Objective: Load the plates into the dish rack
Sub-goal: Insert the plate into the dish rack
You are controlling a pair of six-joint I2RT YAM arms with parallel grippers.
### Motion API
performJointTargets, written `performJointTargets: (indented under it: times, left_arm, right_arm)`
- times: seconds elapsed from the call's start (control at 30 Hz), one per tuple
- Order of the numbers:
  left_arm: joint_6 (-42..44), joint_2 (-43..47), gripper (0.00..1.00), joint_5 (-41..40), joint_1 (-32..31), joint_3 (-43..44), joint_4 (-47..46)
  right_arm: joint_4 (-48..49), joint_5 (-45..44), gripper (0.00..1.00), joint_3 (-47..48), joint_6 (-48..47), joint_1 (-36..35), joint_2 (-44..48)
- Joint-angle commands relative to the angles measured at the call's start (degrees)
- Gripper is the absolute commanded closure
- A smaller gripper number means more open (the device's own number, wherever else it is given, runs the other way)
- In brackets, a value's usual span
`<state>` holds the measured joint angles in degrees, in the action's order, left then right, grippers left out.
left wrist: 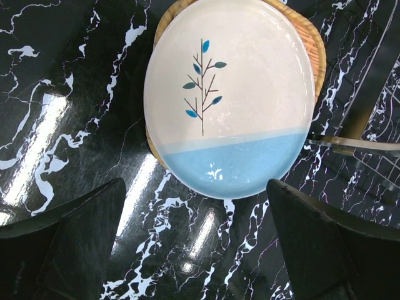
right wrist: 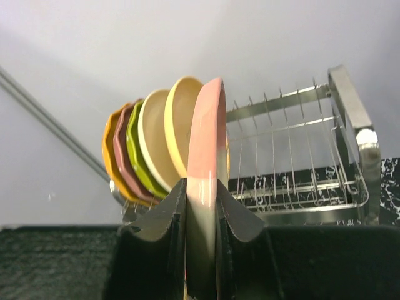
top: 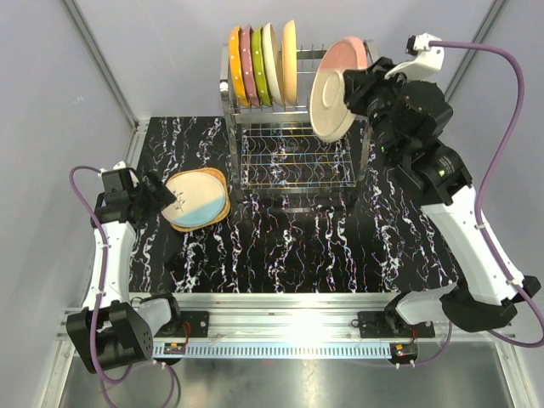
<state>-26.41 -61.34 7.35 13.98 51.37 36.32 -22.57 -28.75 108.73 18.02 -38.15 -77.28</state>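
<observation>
The dish rack (top: 293,157) stands at the back of the table, with several plates (top: 262,66) upright in its top tier: orange, pink, green, cream and yellow. My right gripper (top: 355,88) is shut on a pink-and-cream plate (top: 332,95), held on edge above the rack's right part. The right wrist view shows that plate (right wrist: 209,131) edge-on between the fingers (right wrist: 169,212), next to the racked plates (right wrist: 147,147) and the rack's prongs (right wrist: 294,156). On the left, a white-and-blue plate (top: 197,199) lies on a tan woven tray (left wrist: 317,53). My left gripper (left wrist: 197,240) hangs open just short of the white-and-blue plate (left wrist: 231,100).
Grey walls close in the black marbled table (top: 280,255) at the back and both sides. An aluminium rail (top: 280,327) with the arm bases runs along the near edge. A rack wire (left wrist: 365,145) reaches into the left wrist view at right.
</observation>
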Motion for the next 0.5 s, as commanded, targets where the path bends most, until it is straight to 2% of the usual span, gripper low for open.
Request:
performJointTargets:
  times: [0.0,0.47]
  left_arm:
    - [0.8,-0.3,0.01,1.9,0.3,0.3,-2.2]
    - [0.5,-1.2,0.01,2.9,0.3,0.1,-2.4]
  right_arm:
    - [11.6,2.6,1.0,6.6,2.5,2.5,-0.9]
    - [15.1,9.9,1.0,16.2,6.2,12.5,-11.2]
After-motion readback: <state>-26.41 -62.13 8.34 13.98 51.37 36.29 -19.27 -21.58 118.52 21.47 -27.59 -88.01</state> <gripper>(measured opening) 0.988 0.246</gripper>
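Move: Ahead of the right hand, which already holds the pink-and-cream plate on edge, the free slot beside the racked plates lies about 17 cm out, 8 cm left and roughly 12 cm lower. The pale yellow plate bounds it, 17 cm out and 11 cm left of the hand; the rack's right end frame is some 15 cm out, 6 cm right. From the idle left hand the slot is about 23 cm ahead, 41 cm right and well above. Carrying the pinched plate on edge over the upper tier's front bar, the right hand reaches forward about 7 cm towards the free slot. It climbs only a little, some 1.5 cm, nearly all of it early on, and drifts slightly right, away from the pale yellow plate. The wrist barely turns and the fingers keep their grip. ##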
